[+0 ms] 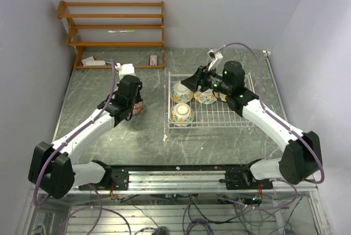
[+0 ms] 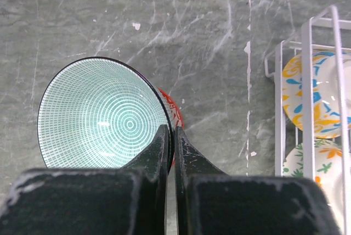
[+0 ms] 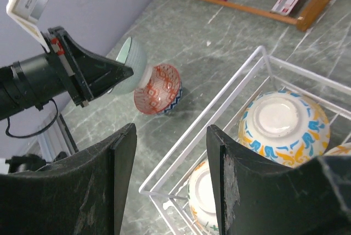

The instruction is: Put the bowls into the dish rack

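My left gripper point(image 2: 170, 130) is shut on the right rim of a pale teal bowl point(image 2: 104, 117), which is tipped on its side. The right wrist view shows that teal bowl point(image 3: 131, 62) just left of a reddish-brown patterned bowl point(image 3: 159, 88) lying on the table. The white wire dish rack point(image 1: 241, 121) holds floral bowls upside down point(image 1: 182, 92) point(image 1: 181, 114), and a third point(image 1: 206, 96) is partly hidden by the arm. My right gripper point(image 3: 170, 136) hangs open over the rack's left corner with nothing between its fingers. From above, the left gripper point(image 1: 134, 102) stands left of the rack.
A brown wooden shelf unit point(image 1: 112, 32) stands at the back left with a pen and small items on it. A small card point(image 1: 153, 60) leans by its right foot. Walls close in on both sides. The arms' rail point(image 1: 175, 175) runs along the near edge.
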Controlling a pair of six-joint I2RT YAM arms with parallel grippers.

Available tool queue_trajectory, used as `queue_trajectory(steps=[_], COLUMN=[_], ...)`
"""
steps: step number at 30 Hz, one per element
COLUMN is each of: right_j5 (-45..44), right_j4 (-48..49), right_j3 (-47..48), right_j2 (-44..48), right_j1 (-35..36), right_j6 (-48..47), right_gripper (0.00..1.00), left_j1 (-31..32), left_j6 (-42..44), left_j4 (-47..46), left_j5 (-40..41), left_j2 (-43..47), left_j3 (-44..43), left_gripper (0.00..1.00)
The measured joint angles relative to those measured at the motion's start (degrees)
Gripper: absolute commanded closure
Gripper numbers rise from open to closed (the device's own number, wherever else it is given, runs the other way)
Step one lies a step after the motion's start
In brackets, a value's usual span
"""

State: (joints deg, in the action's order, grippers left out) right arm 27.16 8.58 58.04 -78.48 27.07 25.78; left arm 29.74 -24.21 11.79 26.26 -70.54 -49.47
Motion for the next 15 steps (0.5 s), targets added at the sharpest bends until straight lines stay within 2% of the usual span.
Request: queue_trajectory(steps=[6, 10, 15], right_j5=[-8.7, -14.4, -20.5], right_j4=[-4.1, -8.9, -15.2], right_j3=[-0.2, 1.0, 2.2], right_j2=[9.2, 14.8, 18.0], right_j1=[-0.1, -0.3, -1.1], right_j6=[0.8, 0.6, 0.1], right_gripper=[0.45, 0.45, 0.45], left_j1=[0.0, 0.0, 1.2], left_j6=[-0.9, -3.4, -7.9], left_j4=[0.2, -1.5, -6.3], left_j5=[-2.7, -8.5, -17.3], left_j2=[5.3, 9.2, 9.8], left_j3=[0.0, -0.4, -3.2], left_gripper=[0.93, 0.93, 0.93])
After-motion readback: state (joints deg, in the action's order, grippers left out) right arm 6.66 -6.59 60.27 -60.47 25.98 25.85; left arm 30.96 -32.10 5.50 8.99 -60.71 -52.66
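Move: The green bowl is already pinched by its rim in the left hand and off the stack. The middle of the dish rack lies about 29 cm to this hand's right, 2 cm ahead and 13 cm below. In it the near-left bowl is 17 cm right and 4 cm back, the back-left bowl 17 cm right and 7 cm ahead. The red bowl stands 3 cm left, some 14 cm under. From the empty right hand the rack's middle is 10 cm right, 4 cm ahead, 22 cm below. The green bowl, still held by its rim, is lifted by the left hand about 10 cm higher, clear of the red bowl, then increasingly carried right to the rack's side, while the wrist rolls left side down, tips its fingers up and turns clockwise. Over the rack the open right hand draws off right and up, some 8 cm each way, turning about 20 degrees clockwise. ##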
